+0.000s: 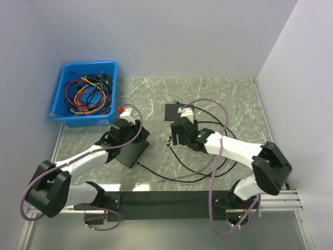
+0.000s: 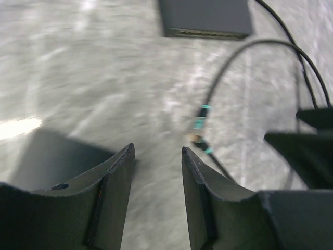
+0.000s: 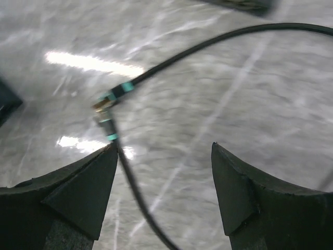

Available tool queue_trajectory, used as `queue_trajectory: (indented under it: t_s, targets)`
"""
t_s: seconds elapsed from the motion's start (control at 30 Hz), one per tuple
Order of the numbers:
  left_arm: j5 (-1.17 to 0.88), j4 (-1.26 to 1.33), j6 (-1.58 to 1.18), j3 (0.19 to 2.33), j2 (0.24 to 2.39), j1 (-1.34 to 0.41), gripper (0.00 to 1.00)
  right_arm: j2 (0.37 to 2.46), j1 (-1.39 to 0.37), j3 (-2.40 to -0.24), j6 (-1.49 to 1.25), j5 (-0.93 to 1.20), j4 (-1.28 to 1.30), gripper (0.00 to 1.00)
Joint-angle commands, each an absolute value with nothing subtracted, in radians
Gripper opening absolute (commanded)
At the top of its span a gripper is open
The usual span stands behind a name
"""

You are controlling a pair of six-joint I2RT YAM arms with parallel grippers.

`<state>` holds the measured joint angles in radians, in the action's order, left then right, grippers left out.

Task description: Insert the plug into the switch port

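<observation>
The switch (image 1: 177,111) is a dark flat box on the marble table, seen at the top of the left wrist view (image 2: 205,18). The plug (image 1: 168,140) lies on the table in front of it, a brass-tipped end with teal bands (image 3: 104,107) on a black cable (image 3: 218,39). In the left wrist view the plug (image 2: 199,138) lies just beyond the tip of the right finger. My right gripper (image 3: 164,146) hovers open just behind the plug, and the cable runs past its left finger (image 3: 99,182). My left gripper (image 2: 156,148) is open and holds nothing.
A blue bin (image 1: 86,94) full of coloured cables stands at the back left. A black flat block (image 1: 132,153) lies under my left arm. The black cable loops over the table at the right (image 1: 208,172). White walls close in the table.
</observation>
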<state>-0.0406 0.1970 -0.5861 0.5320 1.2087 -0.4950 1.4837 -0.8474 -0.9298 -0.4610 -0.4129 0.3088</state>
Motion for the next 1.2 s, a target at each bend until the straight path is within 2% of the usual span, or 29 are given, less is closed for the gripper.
queue_trajectory:
  t_s: [0.0,0.27,0.47,0.67,0.8,1.0,1.17]
  targets:
    - [-0.023,0.258,-0.552,0.615,1.273,-0.578,0.48,1.347,-0.79,-0.89,-0.52,-0.463,0.258,0.8]
    - [0.051,0.216,-0.56,0.718,1.393,-0.652,0.46,1.267,-0.759,-0.828,-0.5,-0.382,0.242,0.8]
    - [0.107,0.18,-0.571,0.71,1.35,-0.653,0.46,1.267,-0.784,-0.736,-0.469,-0.178,0.127,0.75]
    - [0.187,0.108,-0.549,0.739,1.324,-0.65,0.46,1.394,-0.914,-0.778,-0.48,-0.204,0.13,0.73]
    - [0.193,0.104,-0.551,0.732,1.312,-0.649,0.46,1.479,-0.933,-0.84,-0.505,-0.23,0.152,0.72]
    - [0.204,0.098,-0.545,0.716,1.295,-0.629,0.46,1.491,-0.93,-0.891,-0.508,-0.27,0.166,0.72]
    - [0.12,0.153,-0.555,0.721,1.33,-0.572,0.47,1.454,-0.796,-0.945,-0.518,-0.235,0.176,0.75]
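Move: The pair of teal-banded plugs lies on the table about 5 cm to the right hand's left, 3 cm ahead of it and some 8 cm below. From the same hand, the left switch is roughly 18 cm to the left and 4 cm back, the far switch about 14 cm ahead and 2 cm right. The left hand has those plugs some 9 cm to its right and 2 cm ahead, and the left switch about 5 cm left and 5 cm back, both well below. Rightward and up by some 4 cm goes the empty right hand first, then it swings left, back and down by roughly 8 cm, turning counter-clockwise, before easing forward and up again with the plugs ahead of its open fingers. The left hand, still half open, sweeps about 6 cm right towards the plugs, then drifts 4 cm back left and slightly forward. ##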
